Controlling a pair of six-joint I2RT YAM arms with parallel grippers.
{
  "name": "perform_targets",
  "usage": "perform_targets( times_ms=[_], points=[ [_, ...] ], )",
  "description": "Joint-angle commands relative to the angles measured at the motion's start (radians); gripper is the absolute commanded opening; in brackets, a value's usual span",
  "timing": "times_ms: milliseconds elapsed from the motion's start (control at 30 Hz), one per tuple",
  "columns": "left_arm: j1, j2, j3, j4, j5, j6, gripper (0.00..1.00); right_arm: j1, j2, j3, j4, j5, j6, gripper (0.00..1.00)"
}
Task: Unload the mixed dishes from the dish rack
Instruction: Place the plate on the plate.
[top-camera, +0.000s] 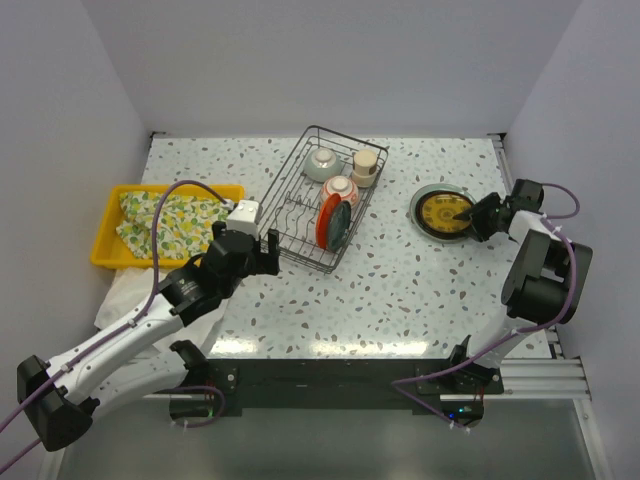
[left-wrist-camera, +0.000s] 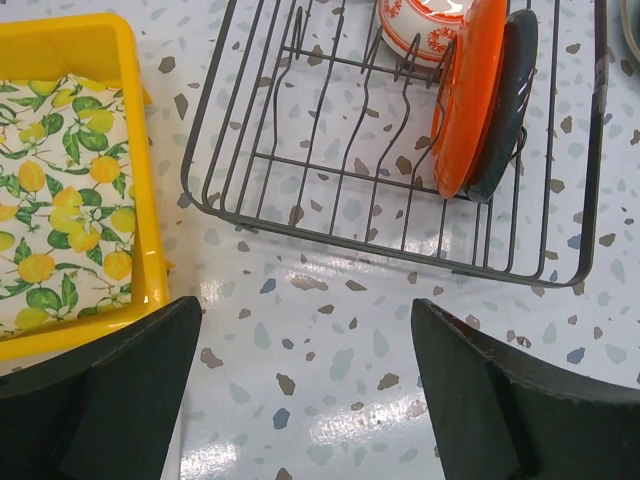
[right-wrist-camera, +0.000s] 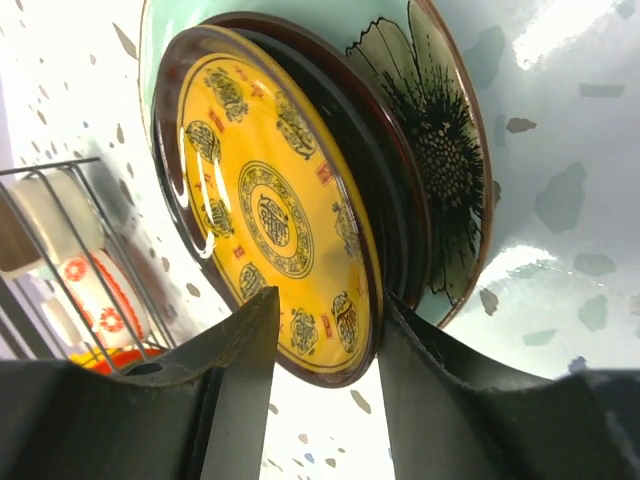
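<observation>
The dish rack (top-camera: 300, 215) stands at the table's middle back. In it an orange-red plate (top-camera: 326, 222) and a black plate (top-camera: 342, 222) stand on edge, behind them a red-patterned bowl (top-camera: 340, 188), a celadon bowl (top-camera: 322, 162) and a beige cup (top-camera: 365, 166). At the right, a yellow plate (right-wrist-camera: 270, 210) lies on a dark plate (right-wrist-camera: 390, 190) and a grey-green flowered plate (right-wrist-camera: 440, 130). My right gripper (right-wrist-camera: 330, 305) is open, its fingers parted either side of the yellow plate's rim. My left gripper (left-wrist-camera: 305, 310) is open and empty over bare table just before the rack's (left-wrist-camera: 330, 230) near edge.
A yellow tray (top-camera: 110, 225) with a lemon-print cloth (top-camera: 165, 220) sits at the left, close to my left arm. White walls close in the table on the left, back and right.
</observation>
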Motion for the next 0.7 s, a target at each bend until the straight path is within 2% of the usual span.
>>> perform_targets(
  times_ms=[0,367,533,667],
  points=[
    [0.001,0.032,0.014,0.078,0.010,0.047,0.91,-0.001,-0.023,0.069,-0.156,0.036,-0.135,0.49],
    [0.001,0.153,0.102,0.121,0.043,0.088,0.91,0.048,-0.106,0.088,-0.299,0.084,-0.254,0.68],
    [0.000,0.216,0.160,0.121,0.066,0.105,0.91,0.102,-0.112,0.120,-0.340,0.130,-0.285,0.71],
    [0.001,0.257,0.197,0.127,0.068,0.119,0.91,0.155,-0.178,0.092,-0.332,0.161,-0.290,0.72]
  ],
)
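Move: The yellow plate, its near-right rim still between the right fingers, has its middle about 7 cm left of that hand, 1 cm ahead and 2 cm lower. The black plate, 3 cm below the hand, and the green plate, 4 cm below, lie concentric beneath it. From the left hand the orange plate in the rack is some 11 cm ahead, 14 cm right and 9 cm lower; the teal plate stands 3 cm farther right and 1 cm nearer; the white-red bowl is 7 cm beyond the orange plate and 3 cm farther right. The yellow plate, still propped at a tilt, is let go onto the stack as the right fingers open further. The right hand draws back about 4 cm, then swings some 3 cm left along the near rim, rising a little and turning roughly 15 degrees counter-clockwise. The open, empty left hand heads right and forward about 5 cm towards the orange plate, after a small dip. ##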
